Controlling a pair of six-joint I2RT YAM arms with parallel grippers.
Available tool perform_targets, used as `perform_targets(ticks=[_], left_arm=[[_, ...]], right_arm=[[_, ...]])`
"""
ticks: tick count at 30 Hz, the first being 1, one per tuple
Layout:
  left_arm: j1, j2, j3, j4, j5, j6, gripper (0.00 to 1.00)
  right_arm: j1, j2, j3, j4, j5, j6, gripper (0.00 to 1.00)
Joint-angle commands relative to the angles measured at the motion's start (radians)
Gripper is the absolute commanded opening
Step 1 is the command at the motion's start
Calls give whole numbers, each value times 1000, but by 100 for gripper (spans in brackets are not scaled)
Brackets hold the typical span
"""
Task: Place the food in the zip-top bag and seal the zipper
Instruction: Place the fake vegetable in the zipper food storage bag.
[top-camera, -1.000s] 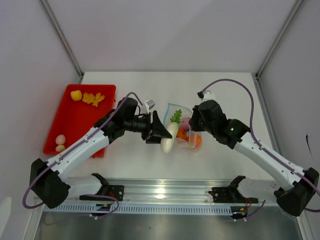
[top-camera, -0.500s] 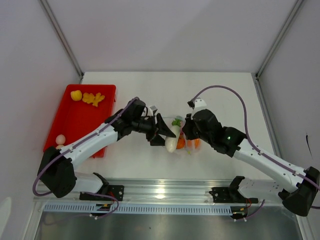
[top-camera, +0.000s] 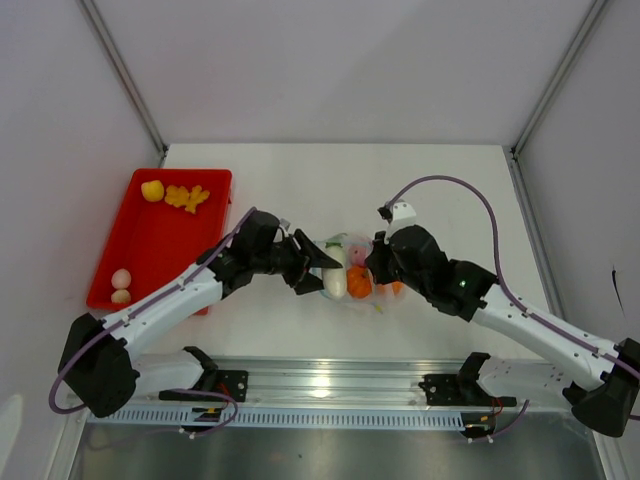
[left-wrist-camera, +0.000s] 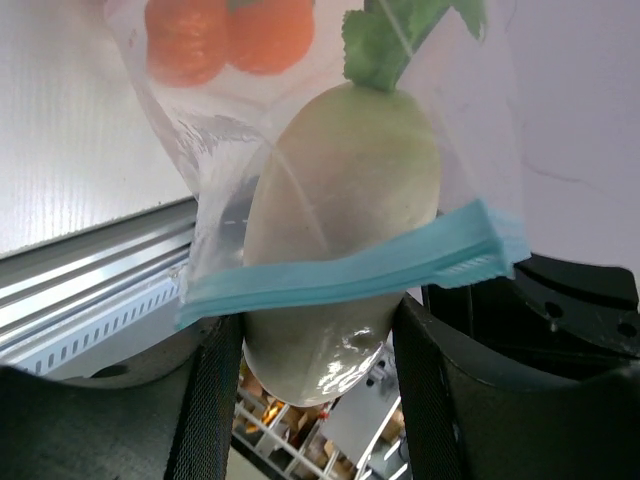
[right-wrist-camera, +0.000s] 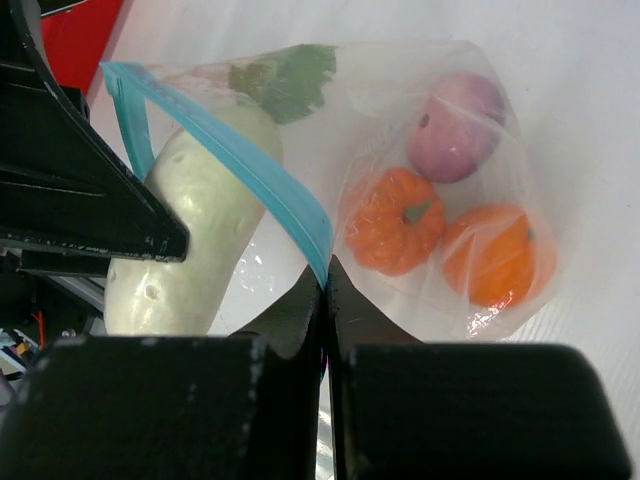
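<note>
My left gripper (left-wrist-camera: 318, 385) is shut on the thick end of a white radish (left-wrist-camera: 340, 210) with green leaves. The leafy end sits inside the clear zip-top bag (right-wrist-camera: 400, 110), and the blue-teal zipper (left-wrist-camera: 350, 268) crosses over the radish's middle. My right gripper (right-wrist-camera: 326, 280) is shut on the zipper (right-wrist-camera: 225, 155) at the mouth's edge. Inside the bag lie an orange pumpkin (right-wrist-camera: 398, 222), an orange fruit (right-wrist-camera: 498, 255) and a purple-pink piece (right-wrist-camera: 455, 125). In the top view the bag (top-camera: 362, 262) hangs between the left gripper (top-camera: 318, 272) and the right gripper (top-camera: 378, 262), at the table's middle.
A red tray (top-camera: 150, 245) lies at the left, holding a yellow piece (top-camera: 152, 190), an orange-yellow piece (top-camera: 187, 197) and two pink eggs (top-camera: 121, 284). The metal rail (top-camera: 320, 385) runs along the near edge, behind the arms' bases.
The right gripper came a little nearer the front edge. The radish slid further into the bag's mouth. Both grips stayed as they were.
</note>
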Motion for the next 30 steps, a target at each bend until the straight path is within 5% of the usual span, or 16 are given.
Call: perform_targets(ticks=[1, 7, 10, 13, 14, 17, 24, 30], left_arm=[[-8, -7, 42, -55, -92, -86, 1], [-19, 28, 90, -73, -143, -82, 1], [-20, 48, 102, -48, -138, -79, 15], [-31, 67, 108, 14, -114, -72, 51], [-32, 88, 113, 28, -100, -54, 75], [-37, 122, 191, -15, -60, 39, 95], [-39, 20, 236, -112, -110, 257, 99], [-37, -122, 202, -196, -285, 394, 100]], right_arm=[[8, -1, 20, 42, 11, 47, 0], [23, 31, 38, 66, -21, 88, 0], [29, 45, 52, 54, -20, 94, 0], [29, 54, 55, 54, -24, 96, 0], [29, 54, 54, 56, -27, 96, 0], [29, 54, 64, 43, -26, 99, 0], [26, 79, 129, -47, 11, 103, 0], [6, 102, 172, -79, -30, 146, 0]])
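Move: The left hand holds the white radish across the mouth of the zip-top bag. The body of the bag lies about 7 cm to this hand's right and some 9 cm below. In the bag, the pumpkin sits roughly 8 cm right, 2 cm back and 11 cm down, and the onion 8 cm right and 4 cm ahead at the same depth. For the right hand, which grips the blue zipper rim, the radish is about 9 cm left, 1 cm back and 2 cm down. The left hand eases forward and a little right, about 3 cm in all, with the radish in the bag's mouth, spreads its fingers wide partway along to let go, then rises about 6 cm clear of the bag, drifting back left and rolling some 20 degrees so its forward side comes up. The right hand keeps its shut pinch on the zipper rim and shifts about 2 cm left towards the left hand, holding the mouth open. ##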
